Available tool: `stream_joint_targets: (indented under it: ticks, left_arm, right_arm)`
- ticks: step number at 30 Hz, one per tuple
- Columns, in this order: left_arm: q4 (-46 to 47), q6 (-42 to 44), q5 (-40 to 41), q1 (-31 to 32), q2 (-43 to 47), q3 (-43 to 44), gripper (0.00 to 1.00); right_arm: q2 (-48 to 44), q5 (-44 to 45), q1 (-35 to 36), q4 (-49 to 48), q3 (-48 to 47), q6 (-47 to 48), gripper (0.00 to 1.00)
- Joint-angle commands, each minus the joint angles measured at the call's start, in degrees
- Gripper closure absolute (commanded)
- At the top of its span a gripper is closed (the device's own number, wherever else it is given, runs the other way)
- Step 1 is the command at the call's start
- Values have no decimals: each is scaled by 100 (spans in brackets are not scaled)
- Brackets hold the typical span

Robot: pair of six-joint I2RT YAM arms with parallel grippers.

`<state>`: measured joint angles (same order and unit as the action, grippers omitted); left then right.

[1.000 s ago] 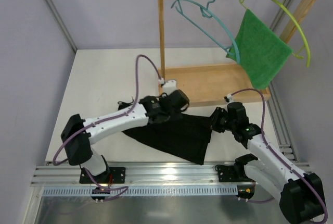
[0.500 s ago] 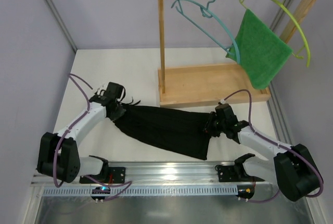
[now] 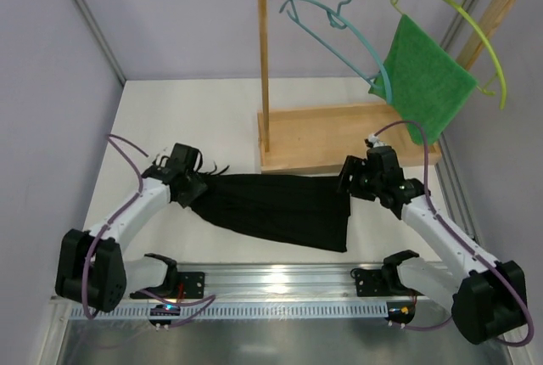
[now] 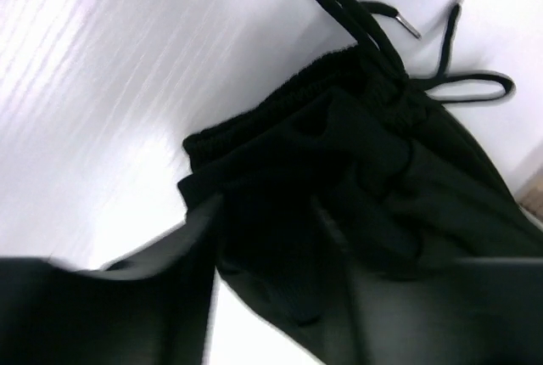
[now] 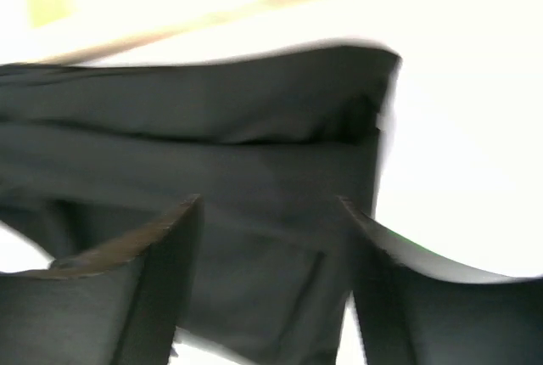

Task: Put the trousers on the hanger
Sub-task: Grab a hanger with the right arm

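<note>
The black trousers (image 3: 271, 208) lie stretched out flat on the white table, waistband and drawstrings to the left, leg ends to the right. My left gripper (image 3: 188, 188) sits low at the waistband end. In the left wrist view its fingers stand apart with the bunched waistband (image 4: 365, 144) between and beyond them (image 4: 265, 212). My right gripper (image 3: 348, 180) hovers over the leg ends, open (image 5: 267, 204), the hem (image 5: 212, 127) showing in the gap. The teal hanger (image 3: 339, 34) hangs on the wooden rail, far from both grippers.
The wooden rack (image 3: 339, 136) has its base board just behind the trousers and an upright post at its left. A green cloth (image 3: 424, 81) and a yellow-green hanger (image 3: 475, 30) hang on the rail to the right. A metal rail runs along the near table edge.
The left arm swung from the trousers' middle to the waistband end. The right gripper rose over the leg ends and opened.
</note>
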<state>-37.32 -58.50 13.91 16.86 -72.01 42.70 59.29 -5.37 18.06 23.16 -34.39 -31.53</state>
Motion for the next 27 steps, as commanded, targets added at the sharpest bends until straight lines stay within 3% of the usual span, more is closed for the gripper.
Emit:
stream_joint_targets:
  ticks: [1, 3, 5, 6, 9, 14, 21, 24, 27]
  left_arm:
    - [-644, -66, 226, 28, 887, 431, 47]
    - [-549, 259, 157, 19, 1109, 931, 38]
    - [-286, 601, -71, 28, 1145, 1413, 5]
    - [-302, 934, -160, 19, 1093, 1591, 0]
    - [-443, 1331, -494, 19, 803, 2153, 0]
    - [127, 1491, -1581, 19, 1030, 1998, 0]
    - [849, 1253, -2797, 19, 996, 1689, 2]
    - [815, 1525, -2947, 19, 917, 1830, 1]
    - [796, 1605, -2781, 19, 960, 1760, 3]
  right_arm:
    - [-768, -437, 92, 926, -953, 814, 26]
    - [-1102, -623, 109, 1400, -1706, 937, 19]
    - [-1139, -799, 197, 1908, -2376, 1113, 18]
    - [-1139, -843, 241, 2060, -3084, 1157, 16]
    - [-885, -1018, 268, 2693, -4578, 1281, 13]
    - [-287, -1538, 268, 2774, -6288, 1509, 12]
    - [1180, -160, 268, 2817, -8853, 2210, 12]
    - [1743, 736, 250, 2659, -9225, 2868, 12]
    - [2225, 765, 171, 2501, -9278, 3118, 11]
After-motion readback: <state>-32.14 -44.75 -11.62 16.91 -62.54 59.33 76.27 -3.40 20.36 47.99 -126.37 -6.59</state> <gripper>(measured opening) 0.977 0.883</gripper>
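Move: The teal hanger on the rack hangs roughly 38 cm above the right hand, some 15 cm ahead and 7 cm to its left. The green towel hangs about 17 cm to the right of the hanger and a little lower. The empty wooden box stands on the table about 14 cm straight ahead of the right hand; the trousers' middle lies 15 cm left and 5 cm back. From the left hand the hanger is some 16 cm ahead, 34 cm right and 42 cm higher. The left fingers, still close about the trousers' waist corner, open wide and come free, rising about 18 cm and drifting right as they tip up and turn clockwise. The right hand soars nearly 50 cm from above the trousers towards the teal hanger, easing back slightly, then swinging forward some 9 cm; its fingers open wider and tip up to near level. ##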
